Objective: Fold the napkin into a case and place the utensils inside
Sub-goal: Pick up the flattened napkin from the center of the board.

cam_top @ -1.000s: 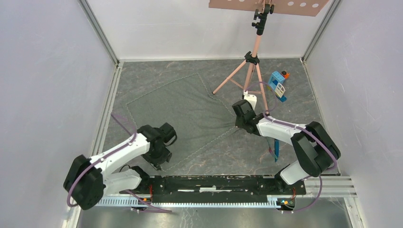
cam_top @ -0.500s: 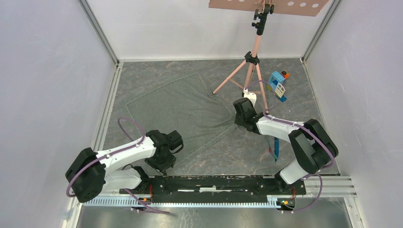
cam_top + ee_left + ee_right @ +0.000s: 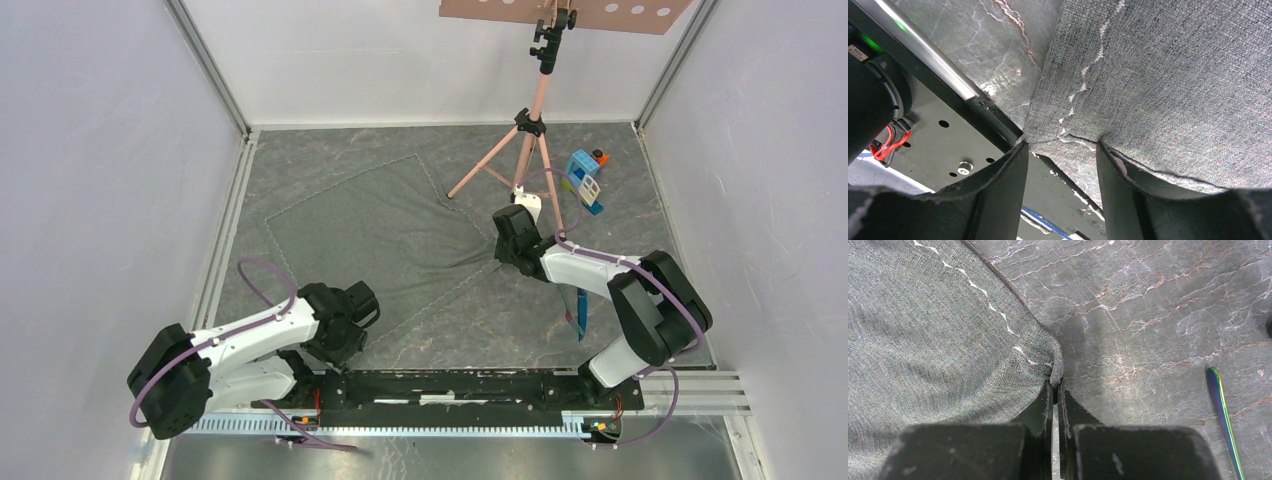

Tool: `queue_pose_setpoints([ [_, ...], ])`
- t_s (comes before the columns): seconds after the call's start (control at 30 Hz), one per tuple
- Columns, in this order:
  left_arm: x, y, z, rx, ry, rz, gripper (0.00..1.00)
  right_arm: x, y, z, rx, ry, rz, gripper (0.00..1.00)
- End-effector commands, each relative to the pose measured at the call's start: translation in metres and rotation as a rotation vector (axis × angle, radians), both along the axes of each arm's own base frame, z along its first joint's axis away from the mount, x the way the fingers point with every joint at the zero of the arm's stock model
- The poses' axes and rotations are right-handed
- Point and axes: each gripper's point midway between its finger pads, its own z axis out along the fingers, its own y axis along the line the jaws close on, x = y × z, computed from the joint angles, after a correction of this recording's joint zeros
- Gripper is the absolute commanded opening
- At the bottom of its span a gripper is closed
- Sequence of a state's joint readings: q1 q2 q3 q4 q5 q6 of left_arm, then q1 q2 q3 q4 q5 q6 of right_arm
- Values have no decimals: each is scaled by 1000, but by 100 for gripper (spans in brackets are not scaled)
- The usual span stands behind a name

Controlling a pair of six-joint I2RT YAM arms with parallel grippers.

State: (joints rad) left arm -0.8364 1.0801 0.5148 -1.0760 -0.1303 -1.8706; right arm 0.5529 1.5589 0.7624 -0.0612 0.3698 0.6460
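Observation:
The dark grey napkin (image 3: 390, 235) lies spread flat on the marbled floor, one corner pointing toward the arms. My left gripper (image 3: 350, 342) is low at that near corner; in the left wrist view the gripper (image 3: 1060, 150) stands open, with the stitched corner of the napkin (image 3: 1173, 75) just at its tips. My right gripper (image 3: 497, 262) is shut on the napkin's right corner, and the cloth puckers toward it. In the right wrist view the gripper (image 3: 1057, 382) pinches the hem of the napkin (image 3: 923, 340). A slim blue utensil (image 3: 580, 312) lies on the floor under the right arm, its tip (image 3: 1222, 405) apart from the cloth.
A pink tripod (image 3: 530, 130) stands at the back right, one leg reaching down beside the right wrist. A blue-and-white toy block house (image 3: 585, 180) sits right of it. The black base rail (image 3: 450, 385) runs along the near edge, close to the left gripper. Walls close in both sides.
The left arm has drawn back toward the base rail, bringing its open gripper down to the napkin's near corner. The right gripper has stayed shut on the right corner, barely moving.

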Motion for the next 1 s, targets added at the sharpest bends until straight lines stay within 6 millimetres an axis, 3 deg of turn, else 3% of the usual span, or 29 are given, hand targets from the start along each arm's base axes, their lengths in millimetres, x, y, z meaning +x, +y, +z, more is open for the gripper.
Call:
queue_pose_setpoints([
  [0.0,10,8,-4,46,-49,71,61,8,-1,14,13,-52,-3,0],
  [0.1,11,8,-5,48,-54,63,62,8,-1,15,13,-55,0,0],
  [0.27,10,10,-10,56,-44,78,53,7,2,18,28,-54,12,0],
  [0.47,23,16,-13,41,-118,89,28,5,8,20,51,-47,39,0],
  [0.63,41,15,-9,26,-193,44,14,3,15,19,68,-35,69,0],
  [0.7,47,15,-3,33,-214,18,3,2,19,20,71,-34,99,0],
  [0.8,60,15,15,44,-270,-27,2,0,30,25,91,-44,189,0],
  [0.97,87,22,75,78,-448,-132,2,-5,70,66,200,-166,462,0],
])
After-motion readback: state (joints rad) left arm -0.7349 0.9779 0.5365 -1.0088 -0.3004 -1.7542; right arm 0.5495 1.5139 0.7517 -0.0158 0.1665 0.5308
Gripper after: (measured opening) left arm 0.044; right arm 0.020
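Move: The napkin's near corner lies right between the left hand's open fingers, about 1 cm below the hand point; the black front rail runs roughly 5 cm behind. The napkin's right corner, some 24 cm ahead and 30 cm right of the left hand, is already pinched by the right hand. From the right hand the napkin's middle is about 24 cm left and 2 cm ahead, and the blue utensil 16 cm right and 8 cm back. The napkin's near corner gets pinched between the left fingers, which close while the hand slides forward, away from the front rail; it ends about 5 cm ahead and 2 cm up, rising only at the last, with the fingertips swinging forward some 15 degrees. The right hand keeps its grip on the right corner, drawing it about 3 cm left and slightly up, and turning counter-clockwise. ##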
